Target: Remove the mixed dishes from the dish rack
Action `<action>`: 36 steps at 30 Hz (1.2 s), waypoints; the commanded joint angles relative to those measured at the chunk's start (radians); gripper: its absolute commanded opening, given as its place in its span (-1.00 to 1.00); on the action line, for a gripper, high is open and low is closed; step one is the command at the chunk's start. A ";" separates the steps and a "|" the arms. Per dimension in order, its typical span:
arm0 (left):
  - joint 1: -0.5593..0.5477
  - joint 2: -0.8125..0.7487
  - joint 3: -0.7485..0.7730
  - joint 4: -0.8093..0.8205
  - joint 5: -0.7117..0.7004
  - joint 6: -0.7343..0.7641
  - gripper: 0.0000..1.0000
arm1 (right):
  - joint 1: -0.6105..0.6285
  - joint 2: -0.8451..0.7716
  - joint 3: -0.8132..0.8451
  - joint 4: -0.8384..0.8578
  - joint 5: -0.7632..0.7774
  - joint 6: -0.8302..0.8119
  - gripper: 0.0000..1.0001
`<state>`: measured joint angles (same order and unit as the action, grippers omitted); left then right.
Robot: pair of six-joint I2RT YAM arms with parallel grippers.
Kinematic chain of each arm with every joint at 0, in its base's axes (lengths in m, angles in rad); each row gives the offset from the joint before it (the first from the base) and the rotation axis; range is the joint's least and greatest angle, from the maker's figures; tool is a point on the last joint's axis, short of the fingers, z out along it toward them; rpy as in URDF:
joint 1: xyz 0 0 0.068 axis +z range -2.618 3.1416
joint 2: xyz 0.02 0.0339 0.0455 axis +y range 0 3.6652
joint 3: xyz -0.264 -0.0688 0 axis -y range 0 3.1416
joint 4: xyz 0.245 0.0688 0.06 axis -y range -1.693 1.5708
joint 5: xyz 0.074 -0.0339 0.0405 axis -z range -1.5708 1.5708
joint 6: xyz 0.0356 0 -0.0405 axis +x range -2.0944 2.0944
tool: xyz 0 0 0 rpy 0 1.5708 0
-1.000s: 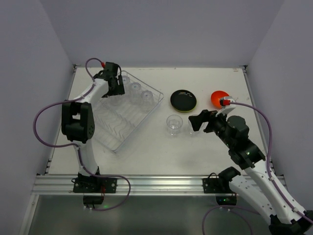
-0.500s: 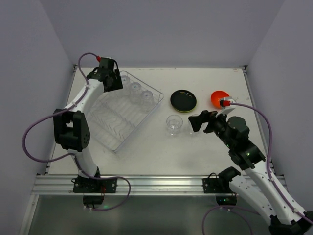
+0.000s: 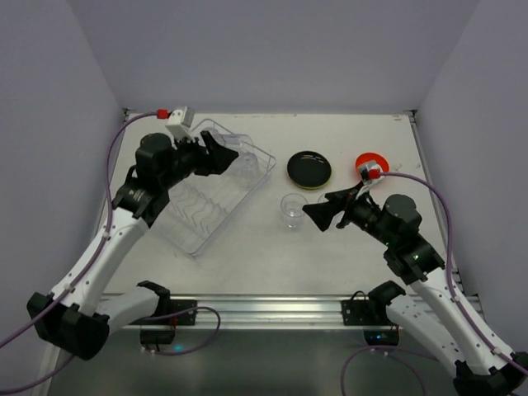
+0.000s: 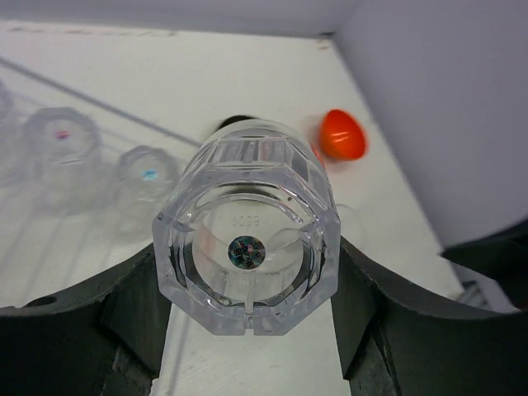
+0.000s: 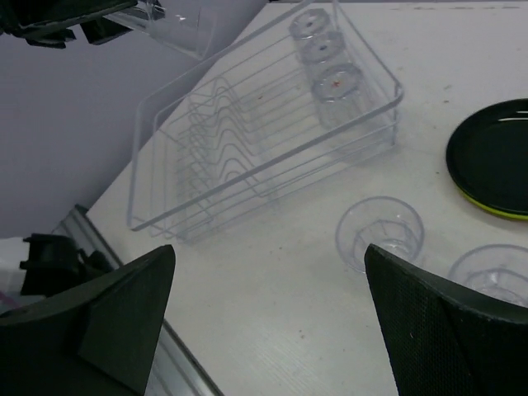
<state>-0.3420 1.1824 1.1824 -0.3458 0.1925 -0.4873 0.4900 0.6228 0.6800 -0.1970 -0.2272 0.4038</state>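
Note:
My left gripper (image 3: 224,154) is shut on a clear plastic cup (image 4: 247,247), held lifted above the far end of the dish rack (image 3: 196,213), its base facing the wrist camera. Three more clear cups (image 5: 338,82) stand in a row at that far end of the wire rack (image 5: 247,157). Two clear cups (image 3: 293,208) stand on the table right of the rack, also seen by the right wrist (image 5: 379,231). My right gripper (image 3: 318,214) hangs open above them, empty. The black plate (image 3: 309,169) lies on the lime-green plate (image 5: 495,210). The orange-red bowl (image 3: 371,163) rests behind my right wrist.
The rack's plate-slot prongs (image 5: 210,115) hold nothing. White walls close in the table on the left, back and right. An aluminium rail (image 3: 264,309) runs along the near edge by the arm bases.
My left gripper closed on a cup in the rack's far corner, then the arm swung round and lifted it out toward the right. My right gripper shifted slightly left, staying open.

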 commanded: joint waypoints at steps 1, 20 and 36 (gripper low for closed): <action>-0.066 -0.179 -0.207 0.487 0.255 -0.215 -1.00 | -0.001 0.020 0.007 0.183 -0.247 0.096 0.97; -0.258 -0.201 -0.632 1.239 0.345 -0.800 -1.00 | 0.001 0.224 -0.066 0.820 -0.638 0.411 0.79; -0.414 -0.023 -0.664 1.396 0.306 -0.855 -1.00 | 0.002 0.180 -0.111 0.809 -0.629 0.331 -0.33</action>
<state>-0.7414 1.1473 0.5091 0.9131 0.5026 -1.3167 0.4908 0.8341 0.5964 0.5488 -0.8513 0.7544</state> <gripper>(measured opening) 0.694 0.432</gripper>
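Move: The glass already held in the left gripper is bound for the open right gripper, which waits some 12 cm back and 31 cm to the right of the left hand, about 3 cm lower. From the right hand, the held glass lies roughly 14 cm ahead, 29 cm left and slightly above. Counted from the right hand, one standing glass is about 8 cm ahead and 7 cm left, a second glass 7 cm ahead and 4 cm right, both some 21 cm below; the black plate lies 25 cm ahead, 3 cm left. The held glass is swung back and right, about 16 cm and 15 cm, lifted early then lowered again, as the left wrist rolls and turns clockwise to present the mouth to the other hand; its grip stays. The right hand rises and swings left and back to meet it, turning some 35 degrees counter-clockwise, then half closes its wide-open fingers around the rim wall, one inside. ##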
